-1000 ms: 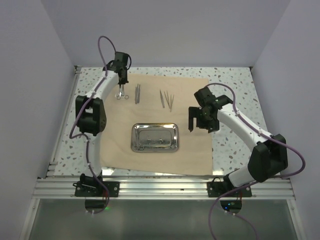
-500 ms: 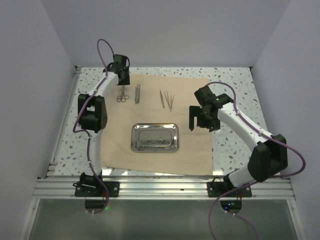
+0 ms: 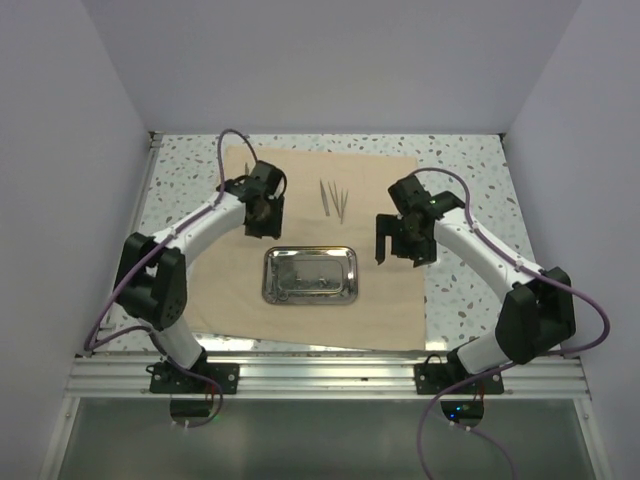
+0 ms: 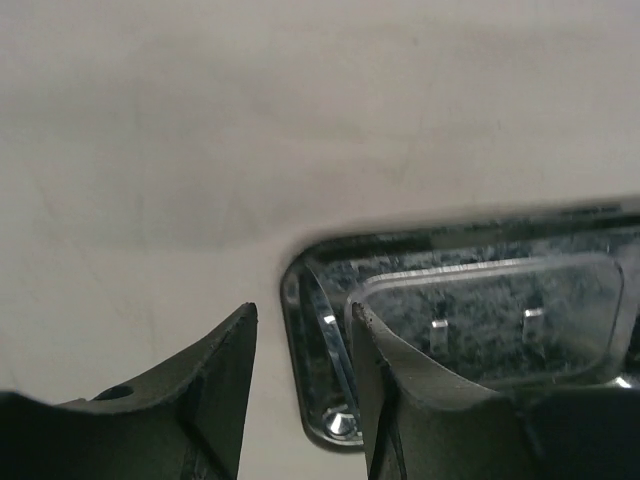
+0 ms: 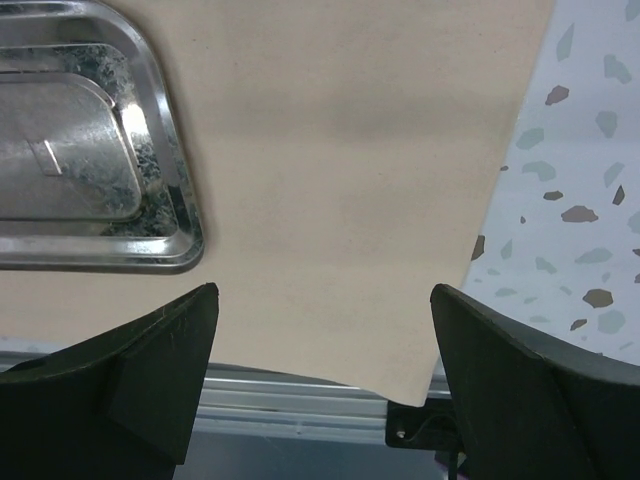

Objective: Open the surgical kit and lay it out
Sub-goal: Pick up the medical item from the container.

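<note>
The beige cloth wrap (image 3: 385,300) lies spread flat on the table. The shiny steel tray (image 3: 310,252) sits at its middle. Several thin silvery instruments (image 3: 333,200) lie side by side at the back of the cloth. My left gripper (image 3: 263,218) hovers low over the cloth by the tray's back-left corner, open and empty. In the left wrist view (image 4: 302,312) the tray (image 4: 470,290) shows just right of the fingers. My right gripper (image 3: 396,248) is wide open and empty above the cloth's right part (image 5: 322,290), with the tray (image 5: 180,215) to its left.
The speckled tabletop (image 3: 470,190) borders the cloth at the back and on both sides. An aluminium rail (image 3: 330,375) runs along the near edge and also shows in the right wrist view (image 5: 290,405). Plain walls close in the back and both sides.
My left arm has swung from the cloth's back-left corner, where it stood over the scissors, inward and nearer to the tray's back-left corner, now covering them. The right arm has not moved.
</note>
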Tool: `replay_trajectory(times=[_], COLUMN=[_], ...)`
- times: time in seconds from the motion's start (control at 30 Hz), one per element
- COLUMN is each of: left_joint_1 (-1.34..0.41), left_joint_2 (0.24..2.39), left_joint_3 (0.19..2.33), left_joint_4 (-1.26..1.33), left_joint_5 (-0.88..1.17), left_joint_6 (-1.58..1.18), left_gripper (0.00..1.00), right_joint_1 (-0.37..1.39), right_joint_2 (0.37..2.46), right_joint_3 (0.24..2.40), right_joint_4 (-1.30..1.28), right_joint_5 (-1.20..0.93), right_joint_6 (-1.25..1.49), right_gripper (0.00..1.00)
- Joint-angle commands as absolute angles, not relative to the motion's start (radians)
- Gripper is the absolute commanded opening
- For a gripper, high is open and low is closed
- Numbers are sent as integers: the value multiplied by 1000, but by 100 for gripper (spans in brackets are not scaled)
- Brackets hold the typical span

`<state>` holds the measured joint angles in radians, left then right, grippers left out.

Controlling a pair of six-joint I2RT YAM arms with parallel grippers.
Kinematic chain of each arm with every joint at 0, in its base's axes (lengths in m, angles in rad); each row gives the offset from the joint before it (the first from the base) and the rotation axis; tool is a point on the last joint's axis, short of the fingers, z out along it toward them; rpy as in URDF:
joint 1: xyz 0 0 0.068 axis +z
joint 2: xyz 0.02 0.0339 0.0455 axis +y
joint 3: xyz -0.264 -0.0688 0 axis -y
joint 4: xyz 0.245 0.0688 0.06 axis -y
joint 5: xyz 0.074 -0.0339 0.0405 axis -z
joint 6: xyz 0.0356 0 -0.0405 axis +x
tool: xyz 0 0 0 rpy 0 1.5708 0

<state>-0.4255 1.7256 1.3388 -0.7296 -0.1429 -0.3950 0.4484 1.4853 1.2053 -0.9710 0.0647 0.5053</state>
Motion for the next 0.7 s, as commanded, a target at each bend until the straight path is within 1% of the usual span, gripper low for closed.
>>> replay_trajectory(times=[0.0,0.1,0.3,0.67], left_joint_1=[-445,-474,-543,-583], left_joint_2=[1646,1614,1621,1620], left_joint_3=[1246,1195,1105,1032], left_joint_4=[-795,-792,-744,-713], left_joint_5=[-37,-9,58,9], left_joint_6=[-509,-543,-581,-647], left_gripper=[45,45,43,41], right_joint_1=[446,446,445,445], right_joint_2=[1447,1428,1401,1361], right_joint_3=[1186,1174,1157,1131], right_joint_4=[-946,-945,-951,-969], right_joint_5=[41,38,29,32], right_joint_6=[502,497,488,474], right_gripper=[91,91,91,91])
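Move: The scissors still in the tray are my left hand's goal: their middle lies some 9 cm back, 2 cm to the right and 8 cm below. They run fore and aft inside the tray's left end, finger rings at the near edge. The tray's own middle is about 8 cm to the right of them. Slim instruments already laid on the cloth lie about 19 cm ahead of my left hand, 2 cm right. From my right hand the scissors are nearly level, roughly 28 cm to the left and 10 cm down. I draw my left hand back about 12 cm from the cloth beyond the tray, sinking some 6 cm and easing a little right, quick at first and slowing as I come over the ring end of the scissors. On the way I tip the wrist nearly 20 degrees so the fingers point almost straight down, keeping them about half open and still above the scissors. ##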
